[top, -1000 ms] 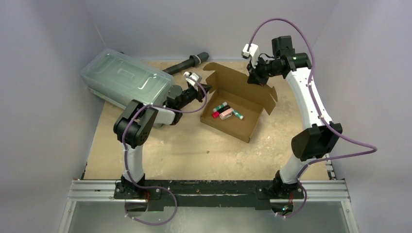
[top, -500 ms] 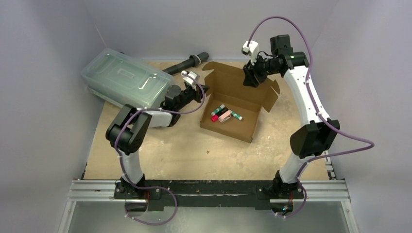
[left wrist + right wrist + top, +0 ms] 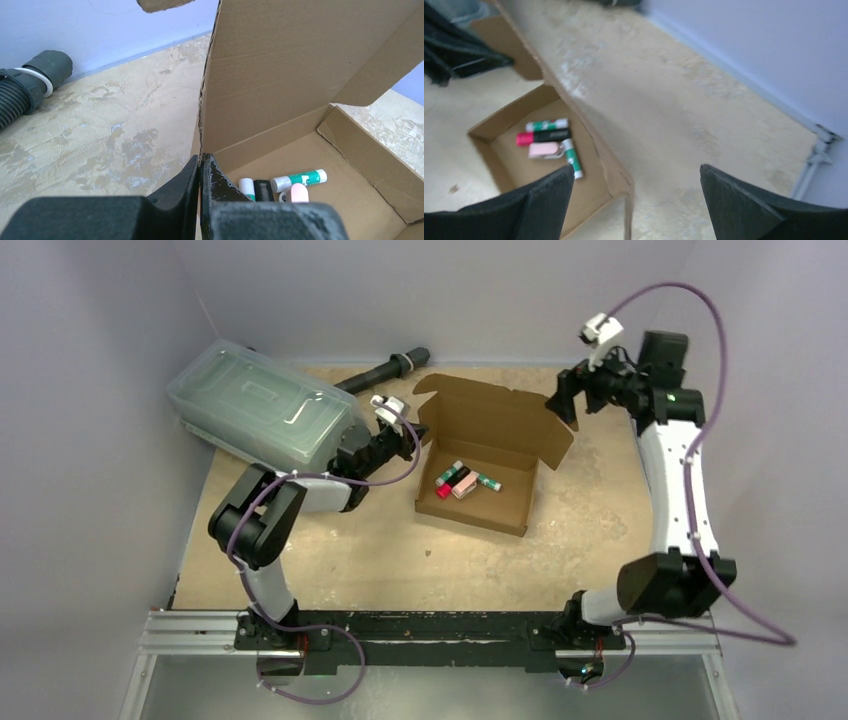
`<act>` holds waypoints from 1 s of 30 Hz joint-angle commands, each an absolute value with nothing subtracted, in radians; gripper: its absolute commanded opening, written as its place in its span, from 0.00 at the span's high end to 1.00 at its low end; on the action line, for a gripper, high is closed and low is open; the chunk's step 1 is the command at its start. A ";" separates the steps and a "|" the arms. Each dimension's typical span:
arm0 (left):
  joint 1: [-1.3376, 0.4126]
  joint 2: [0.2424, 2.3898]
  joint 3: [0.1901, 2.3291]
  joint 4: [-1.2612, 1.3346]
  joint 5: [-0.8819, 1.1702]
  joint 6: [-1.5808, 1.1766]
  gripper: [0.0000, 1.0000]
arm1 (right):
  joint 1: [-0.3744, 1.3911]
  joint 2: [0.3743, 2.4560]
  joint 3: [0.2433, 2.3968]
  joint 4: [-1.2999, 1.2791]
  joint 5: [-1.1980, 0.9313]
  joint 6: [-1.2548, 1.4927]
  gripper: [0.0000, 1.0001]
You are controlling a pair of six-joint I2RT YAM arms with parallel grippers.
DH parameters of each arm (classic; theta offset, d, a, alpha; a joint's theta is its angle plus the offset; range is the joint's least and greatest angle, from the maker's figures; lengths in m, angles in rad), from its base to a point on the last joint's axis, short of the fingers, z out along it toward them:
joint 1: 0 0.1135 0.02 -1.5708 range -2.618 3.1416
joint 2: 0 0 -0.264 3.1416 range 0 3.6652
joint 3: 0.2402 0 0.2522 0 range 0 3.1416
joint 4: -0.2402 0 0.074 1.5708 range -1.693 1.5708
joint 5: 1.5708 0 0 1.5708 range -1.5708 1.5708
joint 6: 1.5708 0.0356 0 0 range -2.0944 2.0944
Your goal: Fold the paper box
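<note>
The paper box is brown cardboard, standing open in the middle of the table with its lid flap raised at the back. Inside lie small items: glue sticks, a pink one and a black-and-red one. My left gripper is shut on the raised lid's left side; in the left wrist view the fingertips pinch the cardboard edge of the paper box. My right gripper hangs open just beyond the lid's right rear corner, holding nothing. Its wrist view shows the gripper above the box's corner.
A clear greenish plastic lidded container sits at the back left, right behind my left arm. A dark ribbed tube lies along the back wall, also seen as the tube. Enclosure walls close in the left, back and right.
My right gripper opened, let go of the lid flap and pulled back to the right. The left gripper kept its grip and shifted slightly toward the front; the lid stayed raised.
</note>
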State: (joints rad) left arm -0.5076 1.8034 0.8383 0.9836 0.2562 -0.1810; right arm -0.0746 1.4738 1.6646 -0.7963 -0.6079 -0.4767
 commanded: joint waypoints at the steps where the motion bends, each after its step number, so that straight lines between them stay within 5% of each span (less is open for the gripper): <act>1: -0.517 1.743 0.811 1.053 0.265 -0.156 1.00 | -0.169 1.305 1.508 -0.603 -0.683 -0.411 0.01; 13: -0.517 1.733 0.824 1.020 0.285 -0.180 1.00 | -0.329 1.113 0.927 -0.124 -0.754 -0.327 0.02; 17: -0.517 1.733 0.826 1.004 0.281 -0.191 1.00 | -0.330 1.126 0.820 0.071 -0.864 -0.358 0.10; 22: -0.518 1.726 0.831 0.986 0.271 -0.206 1.00 | -0.329 1.189 0.779 0.211 -0.910 -0.339 0.31; 30: -0.531 1.706 0.863 0.904 0.249 -0.260 1.00 | -0.303 1.183 0.766 0.220 -0.933 -0.323 0.92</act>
State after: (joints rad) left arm -0.5140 1.7588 0.8177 0.9329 0.2527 -0.2035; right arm -0.3237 1.2160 0.7765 0.1390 -0.8940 -0.3374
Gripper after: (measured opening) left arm 0.009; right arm 0.168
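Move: The open right fingers hang above the lid's right flap, whose middle lies about 12 cm below, 4 cm nearer the base and 2 cm to the right. From that hand the box tray is some 14 cm left, 8 cm back and 28 cm down, with the stapler and markers in it about 16 cm left and 7 cm back. The left hand, already pinching the lid's left edge, has that flap about 27 cm to its right, 2 cm back and 2 cm higher. While the left keeps its pinch, the right hand sinks roughly 10 cm, swings right, and closes on the flap. ##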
